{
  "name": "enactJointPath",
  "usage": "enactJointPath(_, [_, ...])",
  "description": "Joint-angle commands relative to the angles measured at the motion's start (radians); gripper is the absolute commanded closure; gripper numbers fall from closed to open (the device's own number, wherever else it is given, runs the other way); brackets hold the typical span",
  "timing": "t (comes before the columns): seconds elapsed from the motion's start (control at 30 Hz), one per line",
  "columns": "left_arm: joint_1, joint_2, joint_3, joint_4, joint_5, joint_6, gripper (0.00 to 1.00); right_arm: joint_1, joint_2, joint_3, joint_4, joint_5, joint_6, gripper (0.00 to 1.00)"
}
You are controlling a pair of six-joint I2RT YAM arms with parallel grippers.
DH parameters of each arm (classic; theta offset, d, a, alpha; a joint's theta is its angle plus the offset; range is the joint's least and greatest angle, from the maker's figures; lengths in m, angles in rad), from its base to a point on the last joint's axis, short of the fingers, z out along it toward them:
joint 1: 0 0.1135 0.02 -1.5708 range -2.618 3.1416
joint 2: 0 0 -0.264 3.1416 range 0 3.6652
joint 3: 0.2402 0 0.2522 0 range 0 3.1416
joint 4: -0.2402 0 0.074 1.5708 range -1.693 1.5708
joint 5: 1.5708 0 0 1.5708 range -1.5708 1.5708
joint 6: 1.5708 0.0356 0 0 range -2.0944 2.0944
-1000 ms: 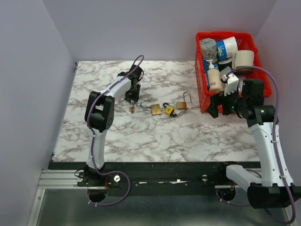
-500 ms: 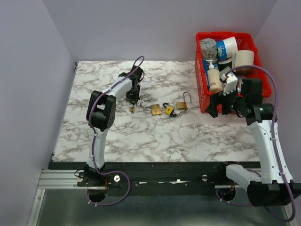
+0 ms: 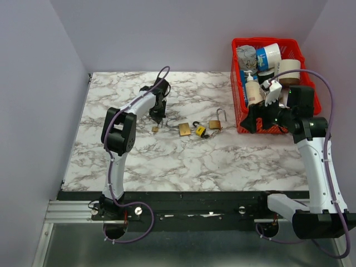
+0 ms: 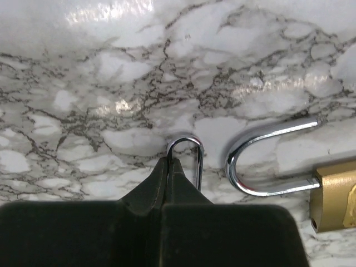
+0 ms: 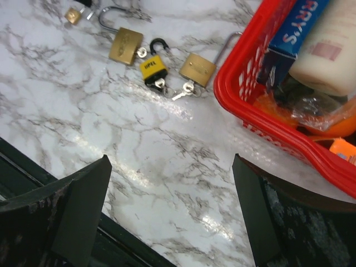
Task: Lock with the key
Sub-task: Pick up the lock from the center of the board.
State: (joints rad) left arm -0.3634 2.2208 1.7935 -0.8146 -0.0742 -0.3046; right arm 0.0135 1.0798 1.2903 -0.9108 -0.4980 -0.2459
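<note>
Several padlocks lie in a row mid-table: a tiny brass one (image 3: 155,129), a larger brass one (image 3: 184,129) with an open chrome shackle (image 4: 261,161), a yellow-and-black one (image 5: 153,67) and another brass one (image 5: 197,68) beside the basket. A small key (image 5: 181,93) lies by the yellow padlock. My left gripper (image 4: 169,161) is shut, its tips pinched on one leg of the tiny padlock's thin shackle (image 4: 192,146); that padlock's body is hidden under the fingers. My right gripper (image 5: 172,211) hangs wide open above bare marble, right of the padlocks.
A red basket (image 3: 240,108) full of bottles, tape rolls and packets stands at the back right, close to my right wrist. Its red rim (image 5: 245,111) fills the upper right of the right wrist view. The table's dark front edge (image 5: 128,245) runs below.
My left gripper has closed from partly open onto the tiny padlock's shackle. The right arm has lifted and shifted slightly toward the basket.
</note>
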Motion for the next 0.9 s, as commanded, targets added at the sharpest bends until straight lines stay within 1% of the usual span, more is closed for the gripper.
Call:
enactJointPath(0.0, [0.001, -0.156, -0.072, 0.064, 0.105, -0.022, 1.00, 0.006, 0.032, 0.037, 0.082, -0.148, 0.057, 0.00])
enactJointPath(0.03, [0.000, -0.209, -0.083, 0.072, 0.117, -0.028, 1.00, 0.006, 0.035, 0.032, 0.102, -0.168, 0.069, 0.00])
enactJointPath(0.17, [0.010, -0.315, -0.132, 0.104, 0.189, -0.082, 1.00, 0.026, 0.049, 0.012, 0.220, -0.235, 0.164, 0.00])
enactJointPath(0.2, [0.020, -0.335, -0.153, 0.112, 0.207, -0.117, 1.00, 0.031, 0.052, 0.010, 0.257, -0.243, 0.177, 0.00])
enactJointPath(0.23, [0.027, -0.372, -0.163, 0.120, 0.262, -0.134, 1.00, 0.040, 0.058, 0.009, 0.276, -0.246, 0.190, 0.00])
enactJointPath(0.3, [0.046, -0.409, -0.193, 0.150, 0.324, -0.174, 1.00, 0.071, 0.077, 0.007, 0.328, -0.229, 0.223, 0.00])
enactJointPath(0.33, [0.050, -0.455, -0.207, 0.169, 0.356, -0.210, 1.00, 0.084, 0.083, 0.006, 0.343, -0.217, 0.229, 0.00])
enactJointPath(0.37, [0.055, -0.479, -0.224, 0.204, 0.410, -0.237, 1.00, 0.123, 0.091, 0.006, 0.363, -0.197, 0.237, 0.00])
enactJointPath(0.4, [0.061, -0.504, -0.258, 0.225, 0.444, -0.261, 1.00, 0.147, 0.095, 0.003, 0.400, -0.144, 0.235, 0.00])
enactJointPath(0.43, [0.067, -0.554, -0.275, 0.251, 0.476, -0.315, 1.00, 0.175, 0.101, 0.001, 0.420, -0.110, 0.231, 0.00])
enactJointPath(0.47, [0.069, -0.576, -0.289, 0.285, 0.517, -0.338, 1.00, 0.231, 0.104, -0.003, 0.441, -0.075, 0.223, 0.00])
enactJointPath(0.53, [0.072, -0.642, -0.319, 0.310, 0.540, -0.382, 1.00, 0.296, 0.123, -0.005, 0.507, 0.065, 0.215, 0.00])
enactJointPath(0.57, [0.073, -0.661, -0.325, 0.321, 0.542, -0.419, 1.00, 0.359, 0.130, -0.002, 0.527, 0.116, 0.209, 0.00])
enactJointPath(0.6, [0.075, -0.679, -0.338, 0.325, 0.541, -0.442, 1.00, 0.391, 0.150, 0.003, 0.562, 0.207, 0.206, 0.00])
enactJointPath(0.7, [0.106, -0.751, -0.388, 0.356, 0.533, -0.539, 1.00, 0.517, 0.184, 0.023, 0.625, 0.339, 0.188, 0.00])
enactJointPath(0.73, [0.116, -0.779, -0.407, 0.368, 0.539, -0.568, 1.00, 0.548, 0.218, 0.032, 0.636, 0.367, 0.181, 0.00])
enactJointPath(0.77, [0.144, -0.791, -0.423, 0.390, 0.548, -0.611, 1.00, 0.606, 0.235, 0.043, 0.644, 0.383, 0.172, 0.00])
enactJointPath(0.8, [0.155, -0.799, -0.448, 0.400, 0.559, -0.663, 1.00, 0.627, 0.262, 0.061, 0.645, 0.394, 0.175, 0.00])
enactJointPath(0.87, [0.167, -0.817, -0.457, 0.396, 0.567, -0.691, 1.00, 0.661, 0.342, 0.128, 0.635, 0.362, 0.221, 0.00])
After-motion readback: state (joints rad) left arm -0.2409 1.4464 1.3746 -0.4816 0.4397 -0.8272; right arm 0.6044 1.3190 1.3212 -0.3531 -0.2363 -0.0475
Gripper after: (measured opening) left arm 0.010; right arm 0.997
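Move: The left fingers already pinch the small lock's shackle, its body about 4 cm back, 2 cm left and 1 cm lower; the open right gripper waits some 32 cm right, 16 cm back and 25 cm above. From the left hand, the big brass lock lies 9 cm right, 3 cm back, and the yellow lock 16 cm right, 5 cm back, both 1 cm lower. From the right hand, the small lock is about 34 cm left, 13 cm ahead, 26 cm below. Keep the left gripper shut on the shackle and lift the small lock about 25 cm, easing back towards the base and slightly right while swinging the fingers some 50 degrees from downward to down-and-right. Meanwhile sweep the right gripper left towards the lifted lock, roughly 19 cm and a little forward, jaws wide open, turning slightly counter-clockwise. ##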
